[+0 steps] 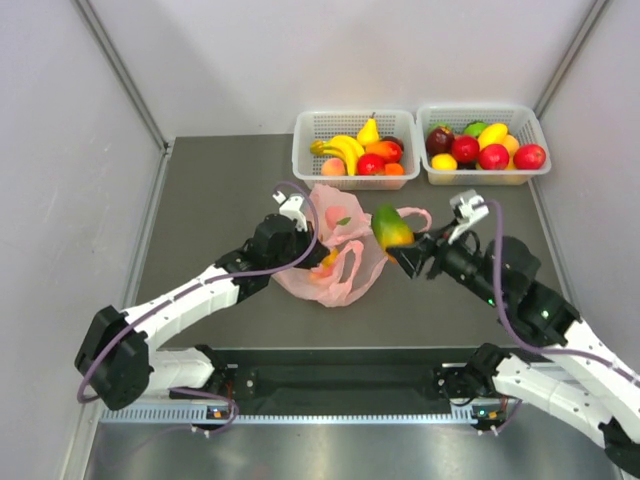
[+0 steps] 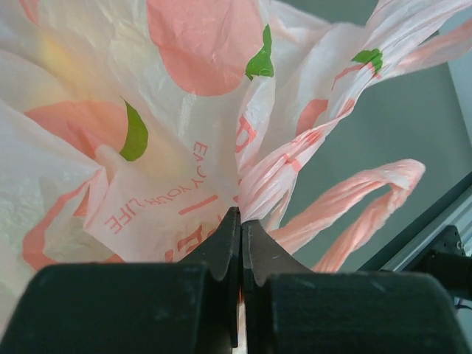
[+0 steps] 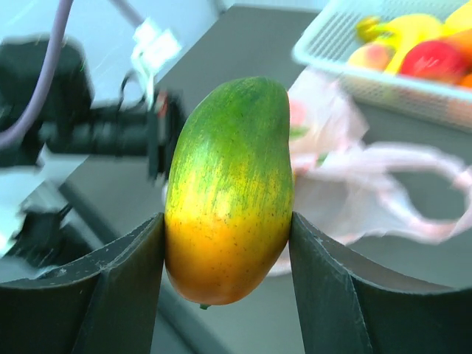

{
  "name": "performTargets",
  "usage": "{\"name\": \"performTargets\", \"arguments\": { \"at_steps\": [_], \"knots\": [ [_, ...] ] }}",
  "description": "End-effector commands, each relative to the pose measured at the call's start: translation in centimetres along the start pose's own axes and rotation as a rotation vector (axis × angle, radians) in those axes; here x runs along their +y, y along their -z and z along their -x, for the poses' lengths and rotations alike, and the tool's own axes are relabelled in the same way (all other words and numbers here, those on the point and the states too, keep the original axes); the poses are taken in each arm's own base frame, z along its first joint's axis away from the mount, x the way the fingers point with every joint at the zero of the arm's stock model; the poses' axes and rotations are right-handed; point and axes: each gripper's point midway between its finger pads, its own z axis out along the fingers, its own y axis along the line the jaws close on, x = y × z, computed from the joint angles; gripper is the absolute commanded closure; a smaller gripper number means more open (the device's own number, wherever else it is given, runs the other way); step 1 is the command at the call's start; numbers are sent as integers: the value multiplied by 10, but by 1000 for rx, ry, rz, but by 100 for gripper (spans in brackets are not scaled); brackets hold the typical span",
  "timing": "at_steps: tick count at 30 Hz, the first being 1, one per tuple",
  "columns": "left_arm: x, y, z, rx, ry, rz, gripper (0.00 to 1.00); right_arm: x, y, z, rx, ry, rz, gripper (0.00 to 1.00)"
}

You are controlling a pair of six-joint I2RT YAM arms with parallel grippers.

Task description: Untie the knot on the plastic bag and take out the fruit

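The pink plastic bag lies open on the dark table, handle loops loose; no knot shows. It fills much of the left wrist view. My left gripper is shut on the bag's film at its left side, jaws pinched together. My right gripper is shut on a green and orange mango, held just right of the bag; in the right wrist view the mango sits between both fingers. An orange and yellow fruit shows faintly inside the bag.
Two white baskets stand at the back: the left one holds bananas, a pear and other fruit, the right one holds red, yellow and green fruit. Grey walls enclose the table on both sides.
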Motion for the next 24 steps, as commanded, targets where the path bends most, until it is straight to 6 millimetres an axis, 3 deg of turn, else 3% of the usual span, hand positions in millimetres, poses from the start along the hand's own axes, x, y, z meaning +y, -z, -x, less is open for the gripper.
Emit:
{"name": "performTargets", "arguments": {
  "at_steps": [1,3,4,5,6,7,9,10,11,15,16,17,18,20,21,22,24],
  "knots": [
    [-10,-6,1,-8,5,-63,100,-20,-30,54,-138,75,-152,100],
    [-9,-9,-6,21,15,-70,100,-34,-42,83,-190,86,-241,100],
    [-12,-9,-7,24,15,-83,100,-50,-64,77,-141,104,-303,100],
    [-14,-10,-10,39,20,-96,100,-53,-72,92,-155,105,-314,100],
    [-15,-11,-12,47,24,-102,100,-74,-79,99,-159,93,-370,100],
    [-16,-11,-13,50,26,-110,100,-86,-105,85,-92,86,-366,100],
    [-16,-12,-14,56,30,-113,100,-110,-122,102,-115,57,-391,100],
    [-17,-11,-13,52,32,-120,100,-124,-143,88,-67,51,-395,100],
    [-19,-10,-13,48,28,-126,100,-130,-153,99,-82,54,-400,100],
    [-20,-9,-10,43,20,-127,100,-167,-198,100,-54,63,-397,100],
    [-21,-9,-10,43,16,-133,100,-180,-217,83,-5,54,-394,100],
    [-21,-8,-8,40,18,-133,100,-183,-226,96,-27,57,-389,100],
    [-21,-9,-9,41,18,-132,100,-195,-232,95,-23,53,-406,100],
    [-23,-7,-8,42,18,-141,100,-210,-255,90,3,44,-394,100],
    [-24,-6,-7,40,18,-144,100,-224,-270,70,49,28,-400,100],
    [-24,-6,-7,39,17,-145,100,-224,-279,84,28,33,-391,100],
    [-24,-5,-6,35,13,-143,100,-234,-292,72,78,27,-407,100]
  ]
}}
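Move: Ahead of the right hand, which already holds the mango in the air, the left fruit basket is centred about 41 cm farther out, 6 cm to the left and 25 cm below. The right fruit basket stands level with it, some 34 cm to its right. The pink bag lies roughly 15 cm ahead of the right hand, 12 cm left and 27 cm down. From the left hand the left basket is about 33 cm ahead, 7 cm right and 12 cm lower. Carrying the mango in an unchanged grip, the right hand sweeps about 35 cm forward, away from the bag and over the left fruit basket, rising slightly at first and then sinking to some 7 cm below its starting height. Its wrist swings about 20 degrees clockwise. The left hand keeps its pinch on the bag and sinks and drifts back to the right a couple of centimetres. ##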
